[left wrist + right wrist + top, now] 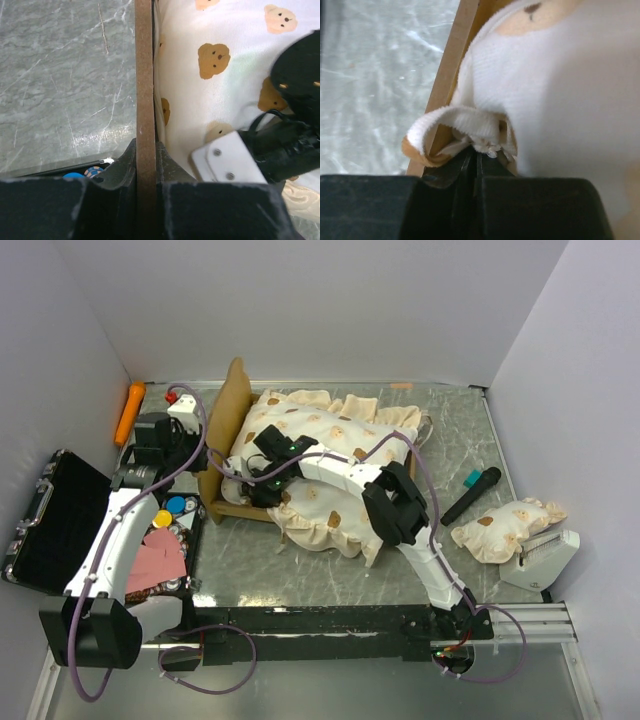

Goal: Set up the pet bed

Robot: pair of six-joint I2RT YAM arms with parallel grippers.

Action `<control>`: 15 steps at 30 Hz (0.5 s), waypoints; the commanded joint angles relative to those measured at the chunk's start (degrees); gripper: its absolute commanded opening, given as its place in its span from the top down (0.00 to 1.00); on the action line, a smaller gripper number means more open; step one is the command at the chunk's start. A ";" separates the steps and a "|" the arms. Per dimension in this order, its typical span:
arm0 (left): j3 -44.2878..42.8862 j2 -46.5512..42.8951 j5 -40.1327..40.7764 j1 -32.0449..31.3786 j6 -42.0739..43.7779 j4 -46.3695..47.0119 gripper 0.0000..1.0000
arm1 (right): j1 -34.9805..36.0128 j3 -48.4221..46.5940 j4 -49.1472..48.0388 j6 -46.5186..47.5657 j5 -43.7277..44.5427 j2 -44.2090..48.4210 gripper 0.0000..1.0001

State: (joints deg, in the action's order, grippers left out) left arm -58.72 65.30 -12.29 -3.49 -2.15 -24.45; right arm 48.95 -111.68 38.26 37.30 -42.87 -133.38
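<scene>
The pet bed stands at the back left, a light-wood frame with a tall wavy headboard. Its cream bear-print mattress lies crumpled over the frame, ruffles spilling off the near side. My left gripper is shut on the headboard's thin brown edge, one finger on each face. My right gripper reaches across the bed and pinches a folded bit of the mattress ruffle beside the wooden side rail, its jaws almost together. The matching pillow lies apart on the table at the right.
An open black hard case with coloured chips beside it sits at the left by my left arm. An orange tool lies at the back left. A black microphone with a teal thing by it and a white toaster-like thing lie near the pillow.
</scene>
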 commanded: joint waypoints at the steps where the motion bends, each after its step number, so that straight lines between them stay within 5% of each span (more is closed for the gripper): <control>1: 1.41 -2.37 -15.30 -1.96 -8.04 0.45 0.99 | 1.76 -4.93 18.24 0.77 -5.93 -9.86 0.91; 7: 1.77 -1.93 -17.14 -1.88 -8.74 0.80 0.99 | 1.94 -10.85 21.43 -8.98 18.41 -19.64 0.93; 11: 1.85 -1.75 -17.85 -1.88 -8.83 0.98 0.99 | 0.89 0.82 11.33 -13.39 26.42 -13.41 0.77; 15: 2.47 -1.93 -14.69 -1.79 -8.22 1.59 0.99 | 0.01 12.16 1.31 -15.41 20.05 -0.51 0.54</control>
State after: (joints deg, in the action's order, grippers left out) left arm -57.76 64.31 -13.21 -3.55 -2.22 -24.12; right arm 49.91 -112.55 39.66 24.82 -34.72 -134.21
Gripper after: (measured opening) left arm 0.137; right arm 0.379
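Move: The bunched corner of the cover that I'm tucking is right at my right fingertips, about 2 cm below, in the gap beside the cushion. The front rail runs about 3 cm back of my right hand and a little below it; the headboard's middle stands some 8 cm to its left and 9 cm ahead; the cushion's middle is roughly 16 cm to its right and 8 cm ahead. From my left hand, that corner is about 9 cm right, 8 cm back and 17 cm below. I poke my right fingertips about 2 cm down into the gap between cushion and front rail, pushing the bunched cover corner in, with the wrist turning some 15 degrees, clockwise for the most part. Near the bottom I start opening the fingers, then rise a touch and edge left as they spread to over a third. My left hand stays put, keeping its pinch on the headboard. ##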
